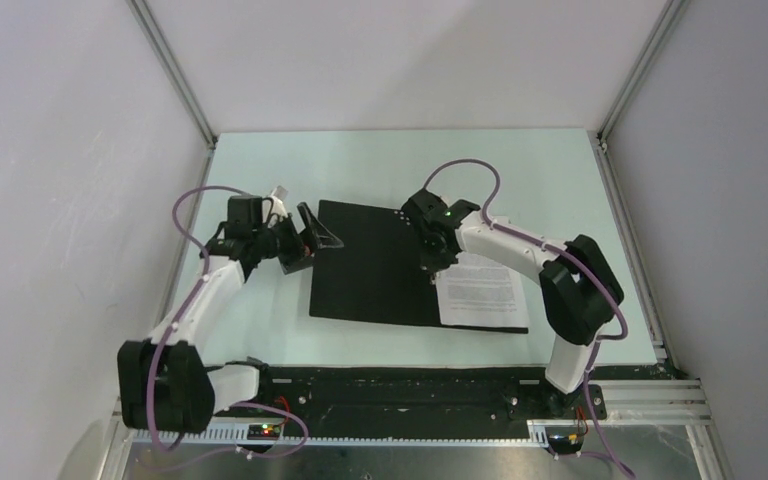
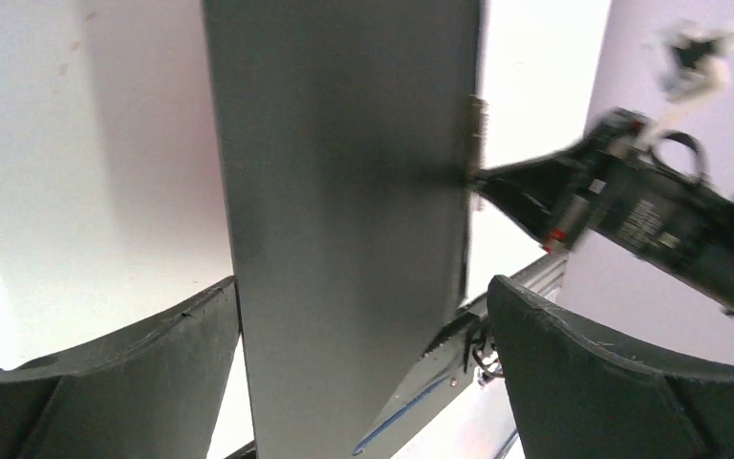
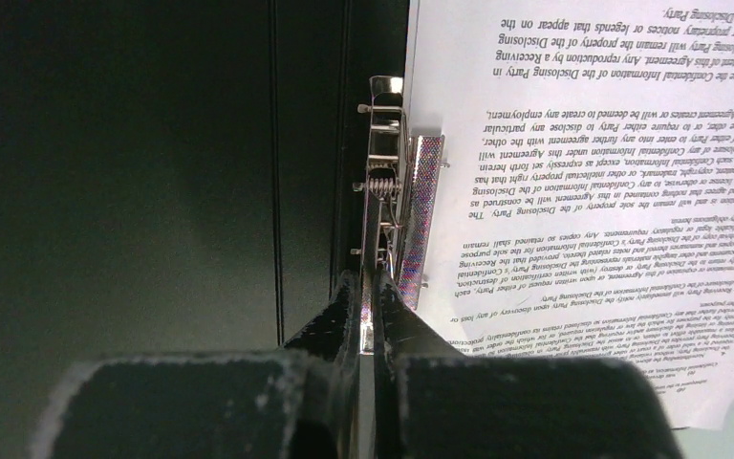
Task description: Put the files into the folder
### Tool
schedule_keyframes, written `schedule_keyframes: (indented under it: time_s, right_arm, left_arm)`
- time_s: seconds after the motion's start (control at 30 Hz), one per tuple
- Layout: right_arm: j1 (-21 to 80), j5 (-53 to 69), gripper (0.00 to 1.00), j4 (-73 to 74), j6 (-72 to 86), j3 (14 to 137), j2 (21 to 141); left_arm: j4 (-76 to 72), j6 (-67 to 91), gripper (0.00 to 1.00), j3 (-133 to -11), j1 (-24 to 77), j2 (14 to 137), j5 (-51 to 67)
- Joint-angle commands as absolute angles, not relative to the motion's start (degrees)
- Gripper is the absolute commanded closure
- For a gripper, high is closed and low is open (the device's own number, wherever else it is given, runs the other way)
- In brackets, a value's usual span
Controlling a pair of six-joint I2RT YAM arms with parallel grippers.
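Note:
The folder point(image 1: 380, 265) lies open on the table, black inside facing up. The files point(image 1: 480, 290), white sheets of dense text, rest on its right half, partly under the right arm. My right gripper point(image 1: 432, 262) is at the folder's spine. In the right wrist view, the right gripper point(image 3: 375, 296) is shut on the raised metal clip point(image 3: 382, 182), with the files point(image 3: 593, 143) just to its right. My left gripper point(image 1: 312, 236) stands open at the folder's left edge. In the left wrist view, the left gripper point(image 2: 363, 325) frames the dark folder panel point(image 2: 344, 191) between wide-apart fingers.
The pale green table point(image 1: 260, 330) is boxed in by white walls with aluminium corner posts point(image 1: 175, 75). A black rail point(image 1: 410, 385) with both arm bases runs along the near edge. Purple cables loop over each arm.

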State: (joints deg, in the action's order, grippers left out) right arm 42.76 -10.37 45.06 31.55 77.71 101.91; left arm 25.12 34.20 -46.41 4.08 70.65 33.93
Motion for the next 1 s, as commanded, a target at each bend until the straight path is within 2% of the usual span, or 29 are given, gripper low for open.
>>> schedule_keyframes:
  time_s: [0.0, 0.33, 0.57, 0.77, 0.97]
  right_arm:
    - [44.2, -7.1, 1.00, 38.3, 33.8, 80.5, 103.8]
    - [48.3, -2.0, 1.00, 31.8, 38.6, 83.3, 109.6]
    - [51.1, 3.7, 0.99, 27.4, 42.2, 86.7, 113.4]
    - [49.0, 4.2, 0.71, 25.9, 42.8, 82.5, 108.2]
    - [46.2, 4.2, 0.56, 24.9, 43.6, 77.2, 100.9]
  left_arm:
    - [23.1, 37.5, 0.00, -46.9, 4.5, 63.6, 40.4]
    - [22.9, 39.5, 0.00, -49.9, 4.7, 55.3, 39.5]
    - [22.9, 39.6, 0.00, -51.9, 9.3, 53.6, 33.3]
    - [22.9, 39.4, 0.00, -53.9, 15.8, 55.5, 27.8]
    - [22.9, 39.1, 0.00, -56.5, 20.5, 58.2, 24.7]
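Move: The folder's black cover is already raised, its free edge about 2 cm left of my open left hand, level ahead and roughly 1 cm below. From that hand the clip lies some 22 cm right, 1 cm back and 12 cm down. My shut right fingertips are at the clip's near end; its middle is 2 cm ahead and 2 cm below, with the papers' middle about 11 cm right, level ahead, 3 cm down. With wide-open fingers, my left hand carries the cover's edge up about 11 cm on its outer finger, tipping its fingers up, then swings some 5 cm right towards the papers. Meanwhile my closed right hand, against the clip, pushes the folder about 13 cm left, pressing slightly down and rolling its left side up, then opens partway and rises free. ##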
